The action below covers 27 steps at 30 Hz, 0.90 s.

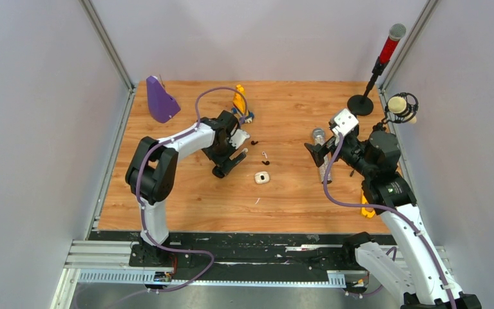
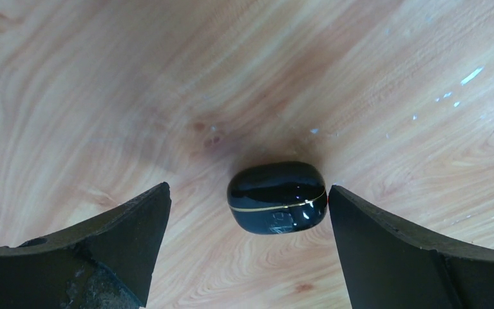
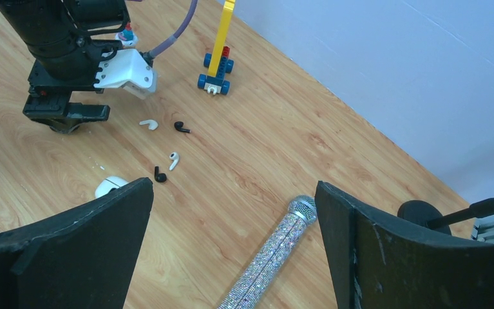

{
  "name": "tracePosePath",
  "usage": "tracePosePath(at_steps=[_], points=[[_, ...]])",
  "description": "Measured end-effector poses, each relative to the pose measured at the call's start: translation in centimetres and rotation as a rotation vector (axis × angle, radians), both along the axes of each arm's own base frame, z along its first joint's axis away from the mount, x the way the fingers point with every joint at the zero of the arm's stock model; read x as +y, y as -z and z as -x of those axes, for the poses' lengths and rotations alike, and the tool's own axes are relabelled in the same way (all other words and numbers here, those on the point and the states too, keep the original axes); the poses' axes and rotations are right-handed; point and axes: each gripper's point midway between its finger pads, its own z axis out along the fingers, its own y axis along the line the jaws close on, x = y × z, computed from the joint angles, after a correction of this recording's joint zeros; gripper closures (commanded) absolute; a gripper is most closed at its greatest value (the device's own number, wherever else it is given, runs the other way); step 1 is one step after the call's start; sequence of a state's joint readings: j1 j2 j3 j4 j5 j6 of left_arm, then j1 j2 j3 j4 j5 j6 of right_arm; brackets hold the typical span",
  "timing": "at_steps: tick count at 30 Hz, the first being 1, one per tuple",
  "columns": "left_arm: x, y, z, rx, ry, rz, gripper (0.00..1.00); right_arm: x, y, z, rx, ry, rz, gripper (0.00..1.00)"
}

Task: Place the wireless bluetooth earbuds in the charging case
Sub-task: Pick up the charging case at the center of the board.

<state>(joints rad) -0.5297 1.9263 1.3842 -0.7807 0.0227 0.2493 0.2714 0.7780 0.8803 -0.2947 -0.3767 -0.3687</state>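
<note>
A glossy black charging case [image 2: 277,196] with a thin gold seam lies shut on the wood. My left gripper [image 2: 249,191] stands open around it, the case close to the right-hand finger [image 2: 386,251]. In the top view this left gripper [image 1: 232,162] hangs low over the table and hides the black case. A white case [image 1: 262,177] lies just to its right. Loose earbuds lie behind them: two black earbuds [image 3: 181,127] [image 3: 160,174] and two white earbuds [image 3: 148,123] [image 3: 174,160]. My right gripper [image 3: 234,187] is open, raised, holding nothing.
A glittery silver microphone [image 3: 273,254] lies under the right gripper. A yellow brick toy on wheels [image 1: 241,103] and a purple wedge [image 1: 161,100] stand at the back. At the back right are a red microphone on a stand [image 1: 386,58] and its round base [image 1: 361,104].
</note>
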Motion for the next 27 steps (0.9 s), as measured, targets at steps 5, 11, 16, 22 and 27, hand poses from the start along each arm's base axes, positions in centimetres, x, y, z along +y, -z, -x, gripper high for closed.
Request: tracePosePath(at_steps=[5,11,16,22,27], points=[[0.8,1.0,1.2,0.04,-0.001,-0.025,0.0,0.0,0.0,0.0,0.0,0.0,0.0,0.0],[1.5,1.3,2.0,0.062,-0.003,-0.021,0.12,0.0,0.0,0.0,0.0,0.0,0.0,0.0],[1.3,0.5,2.3,0.051,0.021,0.033,0.22,0.0,0.0,0.0,0.0,-0.001,0.0,0.0],[0.6,0.5,2.4,0.055,0.045,0.077,0.25,0.0,0.0,0.0,0.0,-0.001,-0.001,0.0],[0.4,0.7,2.6,0.063,0.05,0.09,0.39,0.0,0.0,0.0,0.0,-0.001,-0.001,0.0]])
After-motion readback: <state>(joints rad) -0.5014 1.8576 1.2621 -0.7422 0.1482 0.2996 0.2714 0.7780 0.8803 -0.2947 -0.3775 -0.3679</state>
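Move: Slightly behind the left hand, about 3 cm back, 1 cm or less to its left and 1 cm lower, lies the black charging case. The white case is some 15 cm to the hand's right and 5 cm back; the nearest white earbud is roughly 6 cm ahead and 8 cm right, and a black earbud 9 cm ahead and 12 cm right. From the idle right hand the black case lies about 27 cm left, 2 cm ahead and 27 cm below. Drawing back some 2.5 cm to centre over the black charging case, the left hand drifts left and sinks about 1.5 cm on the way, then rises again by about 1 cm and gives back most of the leftward drift. Its wide-open fingers close by nearly a third until the pads pinch the case from both sides, while the wrist tilts about 5 degrees. ##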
